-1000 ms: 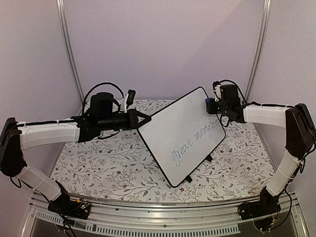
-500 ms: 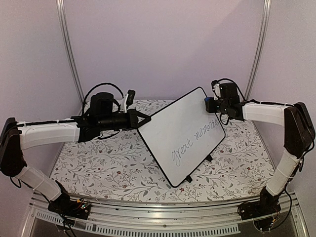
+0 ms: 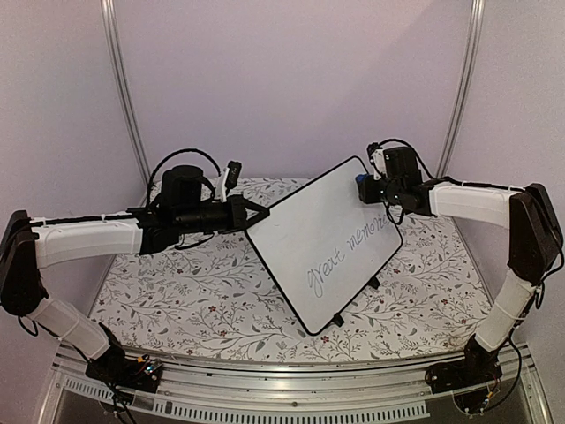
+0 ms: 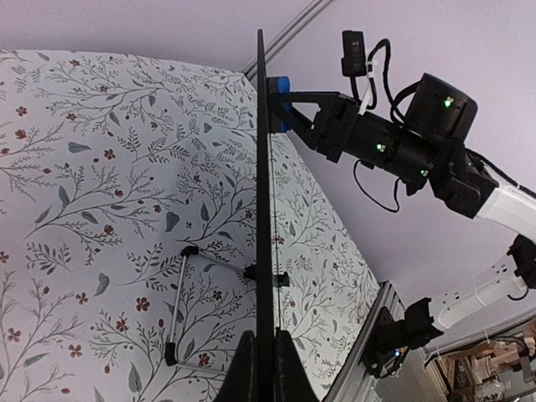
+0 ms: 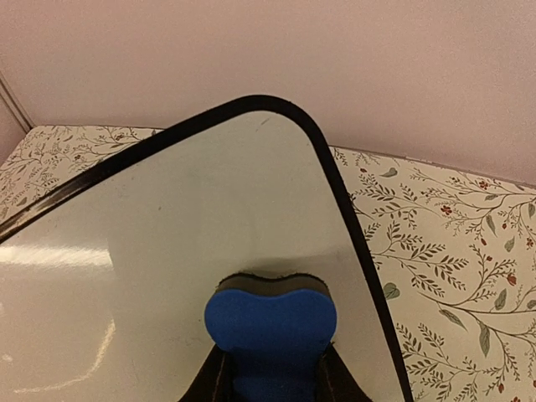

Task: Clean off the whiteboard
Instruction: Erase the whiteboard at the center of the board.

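The whiteboard (image 3: 309,225) is held up tilted over the table, with cursive writing (image 3: 350,253) along its lower right half. My left gripper (image 3: 265,213) is shut on its left edge; in the left wrist view the board (image 4: 264,193) runs edge-on, up from between my jaws (image 4: 265,368). My right gripper (image 3: 369,188) is shut on a blue eraser (image 3: 362,187), whose dark felt face rests against the board near its upper right corner. In the right wrist view the eraser (image 5: 270,322) sits on the glossy board (image 5: 167,243) just below the rounded corner. No writing shows there.
A floral cloth (image 3: 177,300) covers the table. The board's wire stand (image 4: 177,310) hangs behind it, above the cloth. An aluminium rail (image 3: 291,389) runs along the near edge, and slanted frame poles (image 3: 124,88) stand at the back walls.
My right gripper has slid a little to the left with the eraser, onto the board's upper right corner. The left arm and the board have stayed still.
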Tool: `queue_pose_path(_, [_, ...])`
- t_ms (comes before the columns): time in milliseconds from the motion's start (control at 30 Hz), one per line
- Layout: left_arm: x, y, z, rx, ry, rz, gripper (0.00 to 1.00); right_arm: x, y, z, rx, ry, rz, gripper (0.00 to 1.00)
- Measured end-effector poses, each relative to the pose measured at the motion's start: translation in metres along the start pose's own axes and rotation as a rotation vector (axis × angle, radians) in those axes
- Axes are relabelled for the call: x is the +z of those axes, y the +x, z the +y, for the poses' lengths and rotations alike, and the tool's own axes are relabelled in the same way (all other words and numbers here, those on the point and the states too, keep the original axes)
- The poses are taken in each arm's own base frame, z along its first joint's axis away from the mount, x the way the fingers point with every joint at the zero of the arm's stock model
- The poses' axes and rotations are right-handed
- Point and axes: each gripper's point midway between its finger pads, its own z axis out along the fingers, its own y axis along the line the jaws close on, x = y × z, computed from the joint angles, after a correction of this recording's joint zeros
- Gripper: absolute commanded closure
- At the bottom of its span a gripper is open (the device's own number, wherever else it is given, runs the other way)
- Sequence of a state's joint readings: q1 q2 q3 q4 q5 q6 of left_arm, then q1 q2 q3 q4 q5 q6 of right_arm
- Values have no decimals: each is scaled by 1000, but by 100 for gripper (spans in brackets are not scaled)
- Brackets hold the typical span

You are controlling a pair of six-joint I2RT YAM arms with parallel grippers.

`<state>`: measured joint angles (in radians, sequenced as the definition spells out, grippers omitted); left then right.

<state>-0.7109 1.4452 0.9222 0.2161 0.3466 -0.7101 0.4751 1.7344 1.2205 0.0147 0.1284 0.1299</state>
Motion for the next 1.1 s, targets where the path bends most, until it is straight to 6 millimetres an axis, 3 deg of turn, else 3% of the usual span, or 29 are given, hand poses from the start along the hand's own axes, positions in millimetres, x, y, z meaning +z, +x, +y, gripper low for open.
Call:
queue_pose_path(667, [0, 1, 4, -10, -17, 0, 100, -16, 4, 64, -70, -111, 11, 85])
queue_pose_path(900, [0, 2, 5, -18, -24, 0, 100, -29, 5, 108, -99, -180, -2, 85])
queue_pose_path(1100, [0, 3, 6, -15, -23, 3, 100, -50, 10, 159, -137, -256, -17, 85])
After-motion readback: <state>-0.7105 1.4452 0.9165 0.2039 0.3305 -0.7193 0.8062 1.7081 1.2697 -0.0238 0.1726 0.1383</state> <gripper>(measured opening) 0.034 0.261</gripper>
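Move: The middle of the whiteboard's upper edge lies about 15 cm left of the right hand, 9 cm back and 4 cm higher. The word "memories" starts about 8 cm nearer the robot than that hand, level sideways and some 7 cm lower; "great" is about 11 cm left, 17 cm back and 13 cm down. From the left hand, the edge's middle is some 8 cm ahead and 11 cm right, at nearly the same height. The blue eraser, still pinched in the right gripper and kept against the whiteboard, is wiped left and back along the upper edge, from near the top corner towards the left gripper. It travels roughly 17 cm, rising slightly and speeding up, while the wrist turns some 15 degrees counter-clockwise. The left hand keeps its pinch on the upper edge, bracing the board almost still. ##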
